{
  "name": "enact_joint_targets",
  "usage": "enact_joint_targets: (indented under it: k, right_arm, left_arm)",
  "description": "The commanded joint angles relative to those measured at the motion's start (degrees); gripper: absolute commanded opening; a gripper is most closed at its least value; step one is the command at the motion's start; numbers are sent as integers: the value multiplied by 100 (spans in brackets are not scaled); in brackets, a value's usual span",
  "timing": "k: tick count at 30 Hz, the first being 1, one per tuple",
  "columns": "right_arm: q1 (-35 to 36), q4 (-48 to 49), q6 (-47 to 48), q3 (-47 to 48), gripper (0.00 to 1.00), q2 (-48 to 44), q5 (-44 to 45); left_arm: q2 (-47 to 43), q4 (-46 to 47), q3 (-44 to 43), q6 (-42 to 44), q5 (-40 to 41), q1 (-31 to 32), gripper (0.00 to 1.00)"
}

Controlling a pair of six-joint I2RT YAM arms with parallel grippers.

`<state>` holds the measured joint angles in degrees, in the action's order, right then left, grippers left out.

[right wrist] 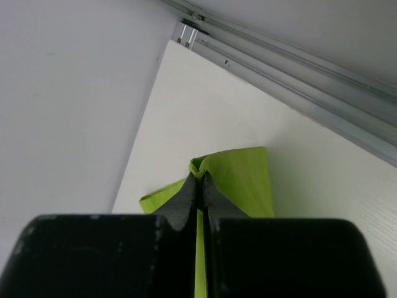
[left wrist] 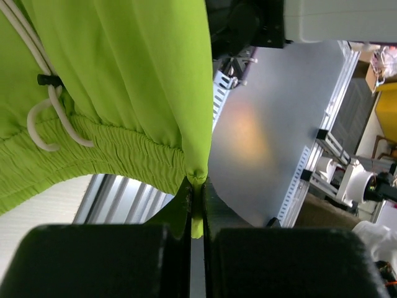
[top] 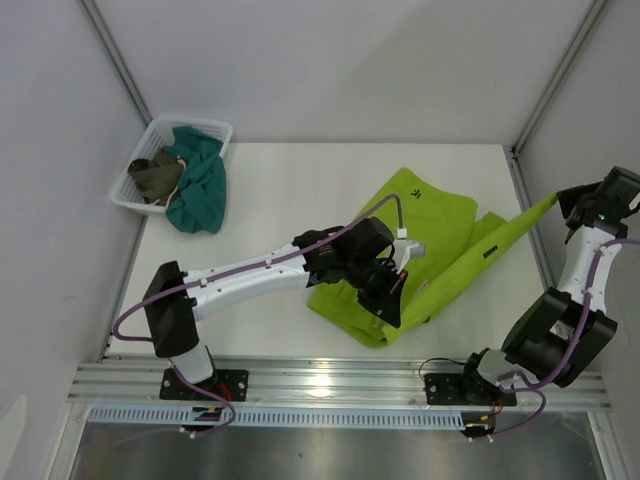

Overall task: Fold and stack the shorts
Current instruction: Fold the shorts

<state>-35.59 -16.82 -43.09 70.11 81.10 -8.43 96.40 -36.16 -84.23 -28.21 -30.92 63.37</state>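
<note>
The lime-green shorts lie spread across the middle and right of the white table, with a small black logo near the far edge. My left gripper is shut on the waistband corner; the elastic band and white drawstring hang beside it. Over at the table's right edge, my right gripper is shut on a leg corner, and the cloth is stretched into a long strip toward it. In the right wrist view the green fabric is pinched between the black fingers.
A white basket at the far left corner holds an olive-brown garment, and a teal garment spills over its rim. Aluminium rails run along the near edge; frame posts stand at the back corners.
</note>
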Motion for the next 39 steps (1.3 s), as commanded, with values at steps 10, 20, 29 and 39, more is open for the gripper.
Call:
enact_joint_targets:
  k: [10,20,29,39]
  right_arm:
    - [1906,144,160,2164,0,1012,1307]
    - [2996,267,407,3008,0,2155,1704]
    - [3742,487,679,3395,0,3271,1827]
    - [3999,126,653,3853,0,4115,1941]
  left_arm:
    - [-1105,337,213,-185,-415,-474,0]
    - [-2415,2375,2943,-1582,-978,-1818,1]
    - [-2881,3976,4941,-2477,-1074,-2724,1]
    - [-2258,3063,4775,-2049,-1039,-2866,0]
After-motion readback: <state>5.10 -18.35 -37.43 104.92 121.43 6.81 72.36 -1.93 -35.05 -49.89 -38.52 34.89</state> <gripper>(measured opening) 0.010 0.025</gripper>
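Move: The left hand pinches the shorts' waistband. The flat layer's near left corner lies about 13 cm ahead and 17 cm left, with its nearest tip some 2 cm ahead and 3 cm left, both about 18 cm lower. The right hand holds a far end, stretched out right; the flat layer's far left corner lies roughly 28 cm ahead and 31 cm left, its far right corner about 19 cm ahead and 13 cm left, both some 23 cm lower. Swinging left and forward in a low arc, both hands carry the held side of the shorts back across the flat layer: the right goes about 26 cm left and 21 cm forward, the left some 14 cm left and 8 cm forward. Each rises first and then sinks past its starting height, turning counter-clockwise about 30 degrees, fingers still shut on the cloth. ##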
